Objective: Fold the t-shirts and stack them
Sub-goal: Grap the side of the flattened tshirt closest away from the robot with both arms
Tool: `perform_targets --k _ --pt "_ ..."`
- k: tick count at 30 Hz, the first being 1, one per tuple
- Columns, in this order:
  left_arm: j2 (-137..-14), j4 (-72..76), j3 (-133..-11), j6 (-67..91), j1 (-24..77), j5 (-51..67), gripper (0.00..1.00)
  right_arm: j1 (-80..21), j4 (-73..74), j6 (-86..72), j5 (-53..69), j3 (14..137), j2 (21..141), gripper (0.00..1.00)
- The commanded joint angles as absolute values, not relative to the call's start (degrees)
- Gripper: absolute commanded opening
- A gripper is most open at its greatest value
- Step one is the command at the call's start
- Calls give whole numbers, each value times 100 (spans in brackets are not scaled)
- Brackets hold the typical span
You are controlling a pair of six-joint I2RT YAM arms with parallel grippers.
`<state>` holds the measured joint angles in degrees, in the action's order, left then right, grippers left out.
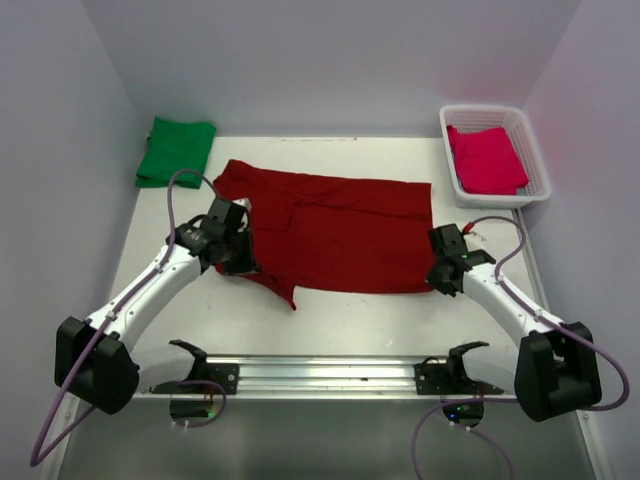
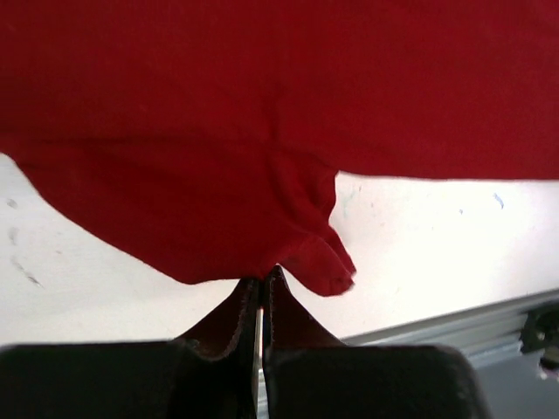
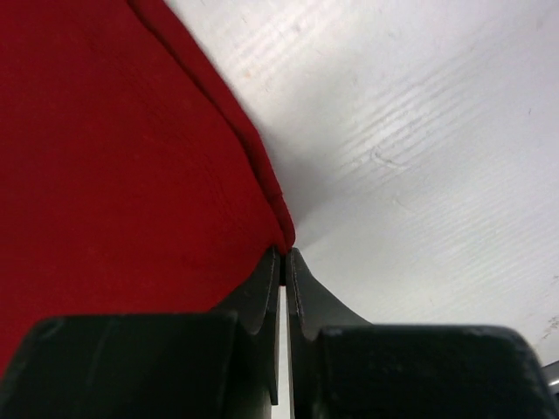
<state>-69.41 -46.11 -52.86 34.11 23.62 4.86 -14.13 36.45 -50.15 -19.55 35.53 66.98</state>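
Observation:
The dark maroon-red t-shirt [image 1: 335, 235] lies spread across the middle of the table. My left gripper [image 1: 243, 265] is shut on its near-left edge; in the left wrist view the fingertips [image 2: 263, 278] pinch the cloth [image 2: 262, 113] beside a hanging sleeve. My right gripper [image 1: 437, 284] is shut on the shirt's near-right corner, and the right wrist view shows the hem [image 3: 113, 175] caught between the closed tips [image 3: 286, 253]. A folded bright green t-shirt [image 1: 176, 150] lies at the back left. A pinkish-red t-shirt [image 1: 486, 158] rests inside the basket.
The white lattice basket [image 1: 541, 170] stands at the back right corner. A metal rail [image 1: 330, 372] with both arm bases runs along the near edge. Bare white table [image 1: 360, 320] shows between the shirt and the rail. Walls close in on the left, right and back.

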Motion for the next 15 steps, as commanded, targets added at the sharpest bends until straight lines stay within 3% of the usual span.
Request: perform_targets --k 1,8,15 --pt "-6802 -4282 -5590 3147 2198 -228 0 -1397 3823 -4694 -2566 4200 6723 0" --pt "-7224 -3297 -5405 2919 1293 -219 0 -1345 3613 -4290 -2944 5289 7733 0" --pt "-8076 -2593 -5870 2751 1160 -966 0 -1231 3384 -3930 -3094 6283 9148 0"
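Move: Your left gripper holds the red t-shirt's near-left part with its sleeve. The far left corner lies about 28 cm ahead, 6 cm left and some 9 cm below; the green t-shirt lies about 31 ahead, 19 left and 8 lower. Your right gripper holds the near right corner. From it the far right corner lies about 27 ahead, 4 left and 3 lower, and the white basket about 34 ahead, 13 right, roughly level. Keep both grippers shut on the red cloth and carry its near edge forward over the shirt towards the far edge. Bring the left gripper forward about 9 cm while veering left, rising slightly and then sinking, turning a little counter-clockwise. Take the right gripper straight forward some 10 cm, lifting first and easing down a touch at the end, its left side rolling down. ##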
